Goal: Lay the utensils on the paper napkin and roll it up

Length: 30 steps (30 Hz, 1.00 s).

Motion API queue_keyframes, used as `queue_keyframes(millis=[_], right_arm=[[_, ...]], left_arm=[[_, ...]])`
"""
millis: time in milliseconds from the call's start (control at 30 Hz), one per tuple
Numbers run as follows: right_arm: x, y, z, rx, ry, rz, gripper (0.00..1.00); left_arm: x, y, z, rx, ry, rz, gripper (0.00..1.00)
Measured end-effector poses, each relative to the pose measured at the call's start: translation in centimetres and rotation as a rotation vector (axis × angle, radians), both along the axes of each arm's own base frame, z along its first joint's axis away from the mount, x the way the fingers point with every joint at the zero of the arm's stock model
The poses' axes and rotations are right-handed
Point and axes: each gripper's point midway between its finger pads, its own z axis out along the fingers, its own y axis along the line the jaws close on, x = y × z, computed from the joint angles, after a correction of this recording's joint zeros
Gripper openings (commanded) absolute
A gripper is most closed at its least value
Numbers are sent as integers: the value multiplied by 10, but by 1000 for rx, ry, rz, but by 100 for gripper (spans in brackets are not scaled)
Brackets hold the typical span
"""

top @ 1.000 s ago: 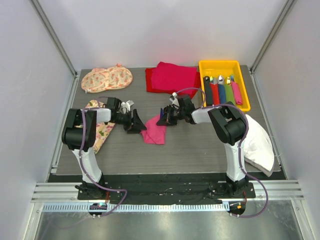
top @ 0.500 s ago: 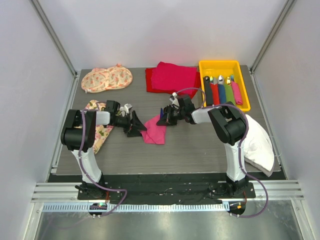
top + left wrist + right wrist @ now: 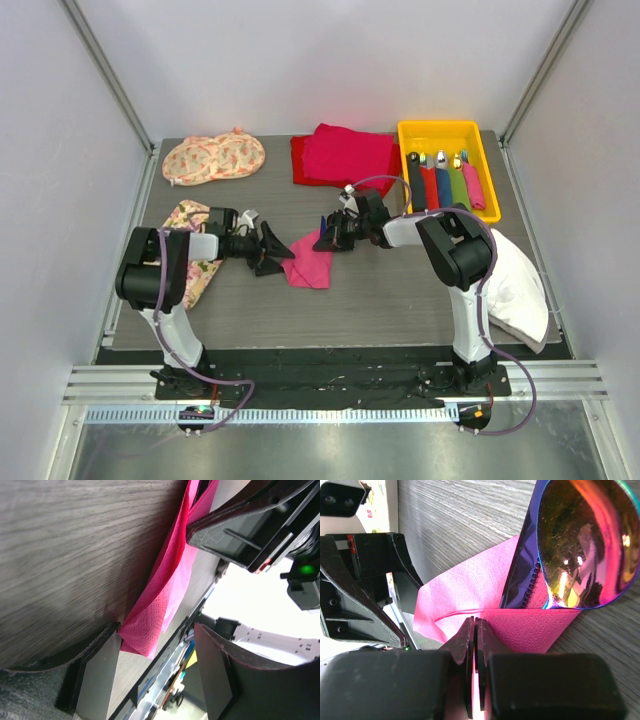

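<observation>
The pink paper napkin (image 3: 310, 262) lies partly folded on the dark table between the two grippers. In the right wrist view one utensil (image 3: 582, 545), with a shiny iridescent spoon head and a dark blue-purple neck, rests on the napkin (image 3: 465, 597) with a flap folded up against it. My right gripper (image 3: 476, 622) is shut on that folded edge of the napkin (image 3: 327, 240). My left gripper (image 3: 270, 250) is open just left of the napkin. In its own view the napkin's corner (image 3: 147, 622) lies near one finger (image 3: 95, 667), not pinched.
A yellow tray (image 3: 404, 150) at the back right holds several utensils with coloured handles. A pile of red-magenta cloth (image 3: 340, 155) lies beside it. Floral mats sit at the back left (image 3: 213, 158) and under the left arm (image 3: 200, 262). A white cloth (image 3: 515, 285) lies at the right.
My left gripper has barely moved, still beside the napkin, with its jaws wider apart. The right gripper has stayed put, still pinching the napkin.
</observation>
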Motion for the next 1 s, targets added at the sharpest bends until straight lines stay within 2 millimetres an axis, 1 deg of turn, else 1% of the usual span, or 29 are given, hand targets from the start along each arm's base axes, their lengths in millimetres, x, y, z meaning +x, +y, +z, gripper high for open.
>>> queue_keyframes(millis=[200,367,533,633,700,733,800,833,933,1000], right_arm=[[0,0,0,0,0,0,1],[0,0,0,0,0,0,1],[0,0,0,0,0,0,1],[0,0,0,0,0,0,1],[0,0,0,0,0,0,1],[0,0,0,0,0,0,1],[0,0,0,0,0,0,1],[0,0,0,0,0,0,1],[0,0,0,0,0,-1,1],[0,0,0,-1,0,-1,1]], left_arm=[[-2,2,0,-13,-1,74,66],[-7,4,-1,-28,13,107,66],[-3,3,-1,-41,15,121,62],[6,3,-1,-37,1,124,57],[12,4,-2,-26,-16,132,51],[16,5,-2,-16,-27,138,46],[22,6,-4,-2,-41,144,40],[24,6,-6,6,-47,145,35],[24,8,-11,26,-45,143,27],[21,9,-13,35,-39,136,24]])
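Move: About 2 cm ahead of the left hand's open fingers and roughly 2 cm below lies the left corner of the folded pink paper napkin, a centimetre to the right. From the left hand, the knife's exposed end is some 8 cm ahead and 9 cm right; the floral mat is about 21 cm left and 2 cm ahead. The same napkin corner sits roughly 8 cm left of the right hand and 4 cm back. Easing back barely a centimetre at first, the left hand then reaches some 3 cm forward onto the napkin's left corner and sinks about 1 cm late on, turning roughly 10 degrees counter-clockwise. Its fingers go from well open to about a third open, one either side of the corner. The right hand stays put, shut at the napkin's fold beside the knife. ##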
